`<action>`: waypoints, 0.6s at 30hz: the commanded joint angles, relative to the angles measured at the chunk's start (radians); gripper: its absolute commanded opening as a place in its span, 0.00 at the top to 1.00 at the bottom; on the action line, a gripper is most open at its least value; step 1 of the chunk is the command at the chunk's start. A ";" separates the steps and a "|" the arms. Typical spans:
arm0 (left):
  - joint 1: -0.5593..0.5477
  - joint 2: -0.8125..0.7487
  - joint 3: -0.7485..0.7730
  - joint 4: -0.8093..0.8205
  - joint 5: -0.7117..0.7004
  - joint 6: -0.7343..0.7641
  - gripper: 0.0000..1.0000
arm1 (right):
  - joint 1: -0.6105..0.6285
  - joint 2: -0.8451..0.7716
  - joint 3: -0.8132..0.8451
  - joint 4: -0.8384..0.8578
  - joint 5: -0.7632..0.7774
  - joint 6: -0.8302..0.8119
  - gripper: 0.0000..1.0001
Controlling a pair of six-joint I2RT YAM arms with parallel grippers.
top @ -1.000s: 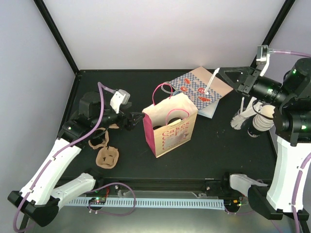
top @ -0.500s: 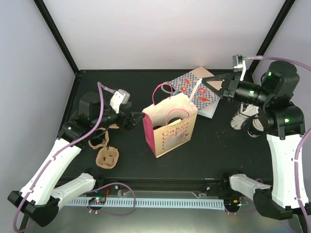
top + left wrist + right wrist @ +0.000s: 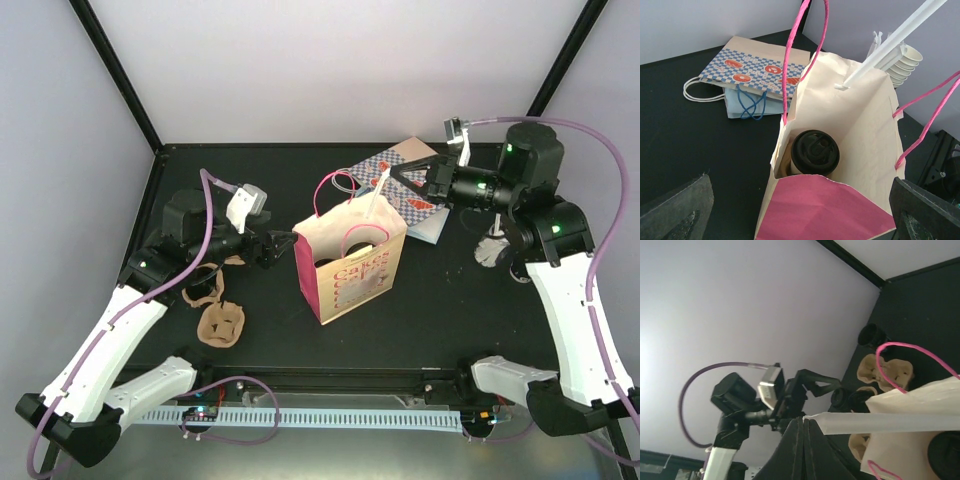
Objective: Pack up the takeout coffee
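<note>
The pink bag (image 3: 350,265) stands open mid-table. Inside it sits the takeout coffee (image 3: 815,152), a white cup under a black lid, seen from above in the left wrist view and as a dark round (image 3: 362,237) in the top view. My right gripper (image 3: 394,177) is shut on the end of a white wrapped straw (image 3: 378,195), which slants down over the bag's mouth. The straw's tip (image 3: 847,82) hangs by the bag's back wall. My left gripper (image 3: 283,245) stands open against the bag's left side, its fingers (image 3: 677,210) wide apart with nothing between them.
A flat checkered paper bag (image 3: 405,180) lies behind the pink bag on a blue one. A stack of nested cream cups (image 3: 495,245) lies at the right. Brown cardboard cup carriers (image 3: 220,322) lie at the left, beside my left arm.
My right arm has swung left and brought the straw's tip from over the flat checkered bag to the pink bag's mouth. The left arm has not moved.
</note>
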 commanded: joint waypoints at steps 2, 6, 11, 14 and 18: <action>-0.003 -0.019 0.019 -0.013 -0.003 -0.002 0.01 | 0.024 0.021 -0.020 -0.051 0.093 -0.085 0.83; -0.003 -0.015 0.023 -0.013 -0.001 -0.001 0.01 | 0.033 0.031 0.000 -0.098 0.138 -0.135 0.53; -0.002 -0.013 0.025 -0.013 -0.003 0.004 0.01 | 0.033 0.062 0.097 -0.259 0.309 -0.255 0.43; -0.003 -0.014 0.025 -0.019 -0.008 0.009 0.01 | 0.031 0.086 0.138 -0.365 0.501 -0.344 0.43; -0.003 -0.022 0.020 -0.026 -0.019 0.017 0.01 | 0.029 0.089 0.122 -0.462 0.885 -0.424 0.44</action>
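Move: The straw, already pinched in the right fingers, slants down and left towards the mouth of the upright paper bag, whose middle is about 6 cm left, 2 cm ahead and some 19 cm below the right hand. The nearer black cup lid sits inside, roughly 5 cm ahead, 6 cm left and 33 cm down. The folded checkered bag lies about 32 cm ahead, 12 cm right, 49 cm down. From the left hand the bag mouth is some 10 cm right, 3 cm ahead and 4 cm below. The straw is let go over the bag's mouth: the right hand sinks some 4 cm while easing forward, its shut fingers opening to a little over half. Still going forward, it then swings about 4 cm to the right, turning clockwise while its left-pointing fingers tip downward, some 30 degrees of turn in all. ##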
